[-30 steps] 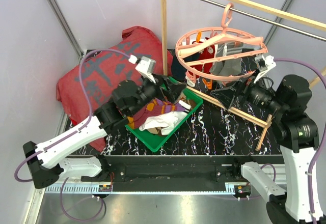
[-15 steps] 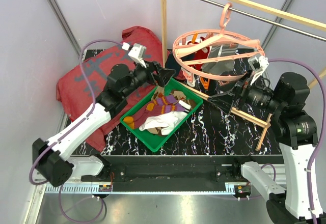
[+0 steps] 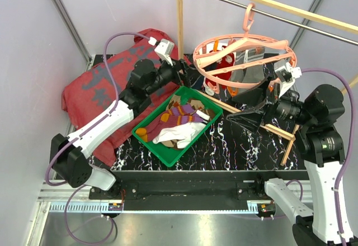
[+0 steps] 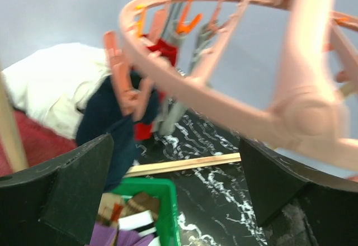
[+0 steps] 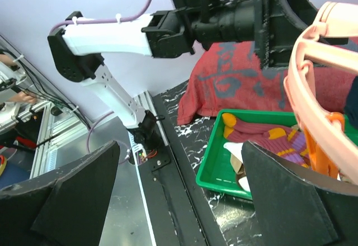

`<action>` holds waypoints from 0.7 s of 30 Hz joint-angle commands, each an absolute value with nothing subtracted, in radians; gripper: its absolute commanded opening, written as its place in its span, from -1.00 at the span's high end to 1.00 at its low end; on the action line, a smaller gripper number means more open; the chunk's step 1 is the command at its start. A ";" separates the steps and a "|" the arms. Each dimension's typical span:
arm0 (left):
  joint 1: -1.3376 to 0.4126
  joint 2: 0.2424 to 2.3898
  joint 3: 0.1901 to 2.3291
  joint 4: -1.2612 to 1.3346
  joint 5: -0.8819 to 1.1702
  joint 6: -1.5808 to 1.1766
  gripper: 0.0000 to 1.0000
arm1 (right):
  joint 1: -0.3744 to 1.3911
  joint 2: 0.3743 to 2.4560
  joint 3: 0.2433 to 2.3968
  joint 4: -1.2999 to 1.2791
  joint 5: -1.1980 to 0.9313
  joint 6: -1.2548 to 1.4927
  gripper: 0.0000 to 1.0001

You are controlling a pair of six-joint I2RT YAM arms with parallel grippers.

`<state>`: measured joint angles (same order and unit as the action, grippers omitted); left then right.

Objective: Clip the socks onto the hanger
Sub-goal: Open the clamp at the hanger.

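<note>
The salmon-pink hanger (image 3: 221, 50) hangs by its hook from the rail, and its rim (image 4: 184, 84) fills the top of the left wrist view. Clipped to it are a navy sock (image 4: 109, 120), a red sock (image 4: 163, 49) and a grey one (image 4: 187, 72). More socks lie in the green tray (image 3: 146, 140), among them a purple-orange striped one (image 3: 182, 112) and a white one (image 3: 170, 134). My left gripper (image 3: 187, 76) is open and empty just left of and below the ring's left rim. At the ring's right, lower side, my right gripper (image 3: 249, 105) is open with nothing in it.
The big red cloth (image 3: 100, 84) lies at the back left. The wooden post (image 3: 180, 28) of the rail frame stands right beside my left gripper, and the frame's wooden base bar (image 3: 265, 126) crosses the black marbled table under the right gripper.
My left arm moved from over the tray and reached back toward the hanger's left rim. The hanger has swung and tilted. The right gripper shifted only slightly.
</note>
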<state>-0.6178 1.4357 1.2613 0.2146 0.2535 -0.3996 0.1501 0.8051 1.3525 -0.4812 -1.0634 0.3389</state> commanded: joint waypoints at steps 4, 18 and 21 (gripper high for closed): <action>-0.747 1.361 1.347 0.241 0.147 -0.284 -0.98 | 0.155 0.824 1.319 -0.390 -1.017 0.342 -1.00; -0.908 1.344 1.351 0.198 -0.038 -0.233 -0.98 | 0.156 0.764 1.227 -0.428 -0.663 0.229 -1.00; -0.928 1.345 1.350 0.198 -0.055 -0.233 -0.98 | 0.155 0.747 1.201 -0.428 -0.621 0.203 -1.00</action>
<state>-0.9085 1.3788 1.3090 0.1551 0.0086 -0.2512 0.1505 0.7650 1.2263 -0.4465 -0.7364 0.2577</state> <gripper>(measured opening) 0.985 0.994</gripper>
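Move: The bare peach clip under the hanger's front-left rim is some 8 cm back, 7 cm to the right and 4 cm above the left hand; from the right hand it lies about 12 cm ahead, 6 cm left and 4 cm lower. Beside it hangs an orange clip, roughly 10 cm straight ahead of the right hand and 4 cm below. The clipped navy sock is about 8 cm ahead and 2 cm right of the left hand, at its height. The peach clip at the hanger's front is closed in on from both sides by empty, wide-open grippers. The left hand draws back about 7 cm, going some 5 cm right and first rising, its fingers tipping up slightly. The right hand reaches forward about 6 cm under the near rim, sinking 3 cm, edging right and swinging about 20 degrees clockwise. No grip is taken. ##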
